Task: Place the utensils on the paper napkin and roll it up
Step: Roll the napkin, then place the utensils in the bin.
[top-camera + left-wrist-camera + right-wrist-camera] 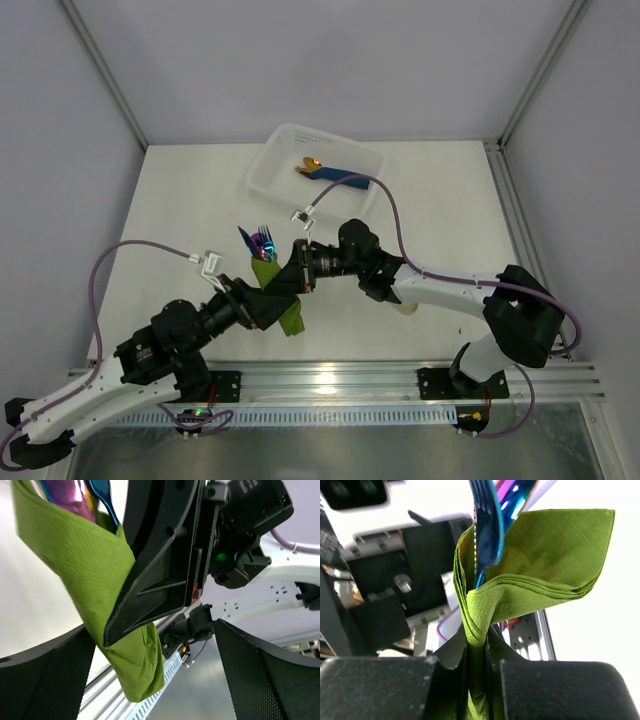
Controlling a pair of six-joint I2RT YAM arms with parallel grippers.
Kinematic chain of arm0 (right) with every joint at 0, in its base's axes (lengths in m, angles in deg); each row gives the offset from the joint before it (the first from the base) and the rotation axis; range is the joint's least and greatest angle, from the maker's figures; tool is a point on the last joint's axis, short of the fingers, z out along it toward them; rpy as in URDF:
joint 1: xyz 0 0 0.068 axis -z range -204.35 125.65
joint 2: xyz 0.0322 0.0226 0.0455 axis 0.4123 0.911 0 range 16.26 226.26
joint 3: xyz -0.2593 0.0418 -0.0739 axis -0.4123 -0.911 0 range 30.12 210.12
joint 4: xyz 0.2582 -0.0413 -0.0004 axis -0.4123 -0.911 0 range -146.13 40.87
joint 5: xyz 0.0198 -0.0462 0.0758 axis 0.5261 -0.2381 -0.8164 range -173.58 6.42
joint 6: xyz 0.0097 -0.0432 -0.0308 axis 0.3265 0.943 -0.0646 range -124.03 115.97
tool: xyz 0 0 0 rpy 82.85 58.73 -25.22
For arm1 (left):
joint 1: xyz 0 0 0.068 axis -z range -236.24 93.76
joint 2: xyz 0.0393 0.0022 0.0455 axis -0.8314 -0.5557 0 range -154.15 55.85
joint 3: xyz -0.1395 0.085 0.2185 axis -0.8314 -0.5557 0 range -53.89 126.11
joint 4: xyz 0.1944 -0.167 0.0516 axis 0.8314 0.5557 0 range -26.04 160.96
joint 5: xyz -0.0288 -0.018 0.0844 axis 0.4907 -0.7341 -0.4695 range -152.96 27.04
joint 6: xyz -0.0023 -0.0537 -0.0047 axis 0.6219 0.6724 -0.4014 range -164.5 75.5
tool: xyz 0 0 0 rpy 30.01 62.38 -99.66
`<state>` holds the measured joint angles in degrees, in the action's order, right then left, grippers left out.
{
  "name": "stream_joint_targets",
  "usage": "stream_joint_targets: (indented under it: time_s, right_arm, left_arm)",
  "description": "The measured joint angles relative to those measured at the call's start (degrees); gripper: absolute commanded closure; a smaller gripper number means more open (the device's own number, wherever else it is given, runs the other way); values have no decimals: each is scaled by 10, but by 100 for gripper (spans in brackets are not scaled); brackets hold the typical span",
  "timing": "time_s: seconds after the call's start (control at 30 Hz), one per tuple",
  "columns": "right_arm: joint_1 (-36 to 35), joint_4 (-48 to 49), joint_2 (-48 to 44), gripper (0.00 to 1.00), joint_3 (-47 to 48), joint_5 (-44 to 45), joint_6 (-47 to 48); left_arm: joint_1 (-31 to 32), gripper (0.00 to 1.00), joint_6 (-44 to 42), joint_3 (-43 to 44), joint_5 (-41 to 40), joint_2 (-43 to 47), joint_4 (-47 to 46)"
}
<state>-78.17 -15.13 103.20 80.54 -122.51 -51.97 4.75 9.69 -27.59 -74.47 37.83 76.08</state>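
Note:
The olive-green paper napkin (289, 318) is wrapped into a loose roll around the iridescent utensils (258, 241) and hangs above the table in the middle. My right gripper (292, 276) is shut on the roll's midsection. In the right wrist view the napkin (545, 560) is pinched tight between the jaws of that gripper (477, 655), with the utensils (490, 520) sticking out of the fold. My left gripper (262, 305) is open. Its fingers (45, 680) stand wide apart on either side of the napkin (85, 565), clear of it. The utensils' tips (75, 492) show at the top.
A translucent white bin (270, 165) at the back holds a blue rolled napkin with gold cutlery (335, 177). A beige piece (405, 306) peeks out under the right arm. The metal rail (330, 385) runs along the near table edge, just below the roll's lower end.

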Motion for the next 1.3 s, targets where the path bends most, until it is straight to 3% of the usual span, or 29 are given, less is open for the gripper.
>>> stream_joint_targets:
  time_s: [0.33, 0.6, 0.8, 1.07, 1.17, 1.3]
  right_arm:
    - [57, -183, 0, 96, 75, 9, 123]
    - [163, -392, 42, 96, 246, 19, 308]
    - [222, -547, 132, 96, 409, 56, 493]
    - [241, -721, 379, 97, 751, 117, 650]
    - [254, -749, 433, 96, 815, 134, 690]
    - [279, -762, 455, 96, 831, 142, 718]
  left_arm:
    - [0, 1, 11, 74, -147, 87, 152]
    - [0, 1, 38, 137, -231, -6, 248]
    - [0, 1, 48, 136, -237, -56, 261]
    - [0, 1, 56, 147, -250, -125, 278]
    - [0, 1, 55, 147, -255, -134, 281]
    - [0, 1, 46, 147, -265, -138, 280]
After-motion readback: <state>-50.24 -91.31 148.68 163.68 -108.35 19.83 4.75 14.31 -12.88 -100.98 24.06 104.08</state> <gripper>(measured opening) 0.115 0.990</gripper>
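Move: The green napkin roll with the utensils is already shut in the right fingers, and the white bin it goes to has its middle about 37 cm ahead of that hand, 8 cm to its right and 17 cm below. In the bin the blue napkin roll lies about 38 cm ahead and 12 cm right; the tan tray lies level with the hand, some 22 cm right and 20 cm below. From the left hand, already open beside the roll, the bin's middle is about 41 cm ahead, 9 cm right, 17 cm below. The green roll is carried by the right hand, grip kept, some 37 cm forward and 11 cm right until it hangs over the white bin, sinking about 5 cm near the end while the fingers, first pointing left, swing forward and tip down. The open left hand draws clear to the left by about 8 cm, rising a little, then sinks and eases forward, its fingers turning counter-clockwise. ##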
